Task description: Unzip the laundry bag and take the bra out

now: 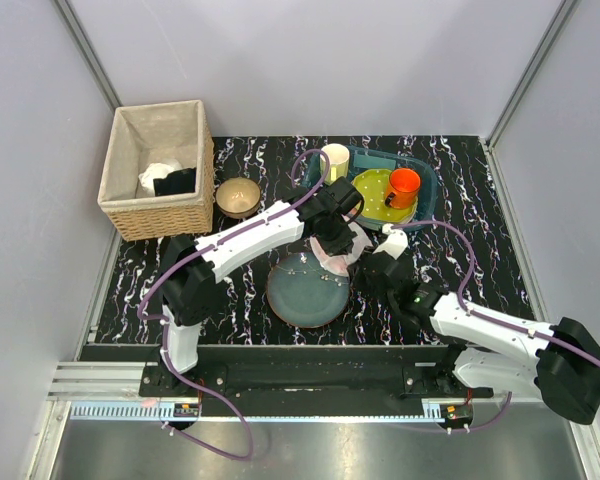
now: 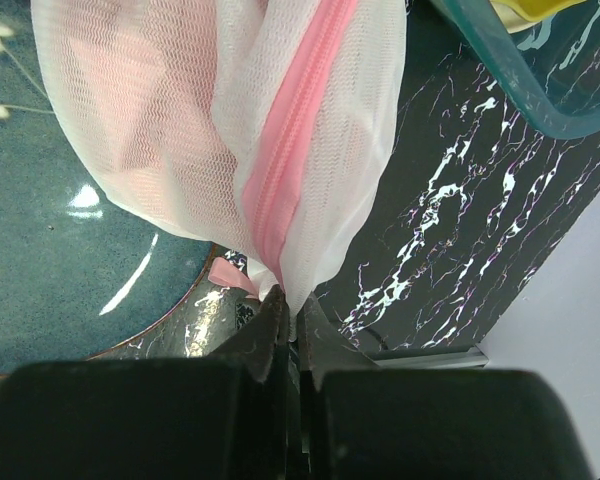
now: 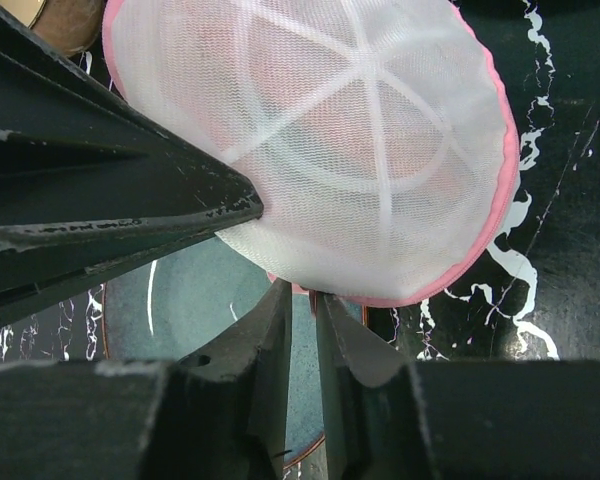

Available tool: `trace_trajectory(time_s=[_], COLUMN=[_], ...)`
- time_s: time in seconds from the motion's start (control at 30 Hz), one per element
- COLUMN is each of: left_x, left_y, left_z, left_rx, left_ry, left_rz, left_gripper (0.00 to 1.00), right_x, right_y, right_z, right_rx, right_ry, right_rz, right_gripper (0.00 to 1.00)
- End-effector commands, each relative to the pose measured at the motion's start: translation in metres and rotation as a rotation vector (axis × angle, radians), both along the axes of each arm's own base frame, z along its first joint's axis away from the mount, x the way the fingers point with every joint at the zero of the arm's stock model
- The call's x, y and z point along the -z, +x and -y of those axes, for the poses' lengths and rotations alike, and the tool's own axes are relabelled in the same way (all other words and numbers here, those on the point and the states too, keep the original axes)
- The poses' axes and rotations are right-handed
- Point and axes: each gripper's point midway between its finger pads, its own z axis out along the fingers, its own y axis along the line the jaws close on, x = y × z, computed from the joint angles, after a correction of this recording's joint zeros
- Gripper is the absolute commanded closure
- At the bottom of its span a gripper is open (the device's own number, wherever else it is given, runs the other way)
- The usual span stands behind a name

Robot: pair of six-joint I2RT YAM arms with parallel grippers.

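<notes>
The laundry bag (image 1: 342,247), white mesh with pink trim, hangs lifted over the far right rim of the blue-grey plate (image 1: 306,292). My left gripper (image 2: 292,305) is shut on a fold of mesh at the end of the pink zip (image 2: 292,150). In the right wrist view the bag's round face (image 3: 330,140) fills the top. My right gripper (image 3: 302,295) sits just under its pink rim, jaws open by a narrow gap, tips touching the trim. The bra shows only as a pale pink shape (image 2: 120,130) through the mesh.
A wicker basket (image 1: 120,205) with white and black cloth stands at the back left, a brown bowl (image 1: 238,196) beside it. A teal basin (image 1: 427,190) at the back right holds a yellow-green plate, an orange cup and a cream cup.
</notes>
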Motion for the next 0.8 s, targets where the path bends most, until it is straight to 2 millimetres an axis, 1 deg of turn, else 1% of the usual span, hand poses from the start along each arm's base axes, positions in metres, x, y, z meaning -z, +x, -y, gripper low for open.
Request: trace_trajectory(time_s=[0.0,0.13,0.17,0.2,0.23,0.43,0.5,0.57,0.6,0.67,0.77], left_x=[-0.014,-0.014,-0.014,-0.013,-0.013,-0.012,-0.011,-0.011,-0.011,-0.012,-0.017], left_y=[-0.005,-0.005,-0.005,-0.005,-0.005,-0.004,-0.006,-0.008,-0.007,-0.004,0.001], left_z=[-0.011,-0.013,-0.013,-0.013,-0.013,-0.015,-0.018,-0.022,-0.023,-0.025,-0.025], left_rx=[-0.012,-0.016,-0.015,-0.015,-0.014,-0.020,-0.022,-0.030,-0.031,-0.033,0.006], left_ry=[0.008,0.011,0.012,0.012,0.013,0.016,0.021,0.023,0.027,0.029,0.027], left_rz=[0.009,0.013,0.010,0.010,0.011,0.010,0.004,0.006,0.007,0.019,0.045], left_gripper=[1.00,1.00,1.00,1.00,1.00,1.00,1.00,1.00,1.00,1.00,1.00], right_x=[-0.016,-0.015,-0.009,-0.008,-0.008,-0.007,-0.002,-0.002,0.002,0.005,0.014], right_y=[0.006,0.005,0.002,0.002,0.002,-0.002,-0.005,-0.009,-0.012,-0.018,-0.028], right_z=[0.002,0.006,0.010,0.010,0.011,0.017,0.032,0.042,0.047,0.054,0.060], right_rx=[0.046,0.058,0.062,0.064,0.066,0.074,0.119,0.132,0.136,0.136,0.123], right_ry=[0.040,0.047,0.026,0.026,0.025,0.025,-0.006,-0.018,-0.034,-0.043,-0.065], right_rz=[0.055,0.056,0.037,0.036,0.036,0.034,0.029,0.037,0.035,0.025,-0.022], right_gripper=[0.77,0.86,0.89,0.96,1.00,1.00,1.00,1.00,1.00,1.00,1.00])
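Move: The zipper pull, on the pink edge of the laundry bag, lies practically between the right fingertips, within a centimetre of them. From the left hand, which already holds the bag, it is about 3 cm to the right, 2 cm back and 4 cm below. The grey-blue plate sits some 12 cm left of the right hand and 3 cm back; the teal tray is about 19 cm ahead and 4 cm right. Both are roughly 12 cm lower. The partly open right fingers shut on the zipper pull and pinch it with the bag's pink edge. They then draw it to the right, with some back and up, about 3 cm in all, away from the left fingers, starting slowly and gathering speed. The left hand keeps its grip on the bag and stays almost in place against the pull. ##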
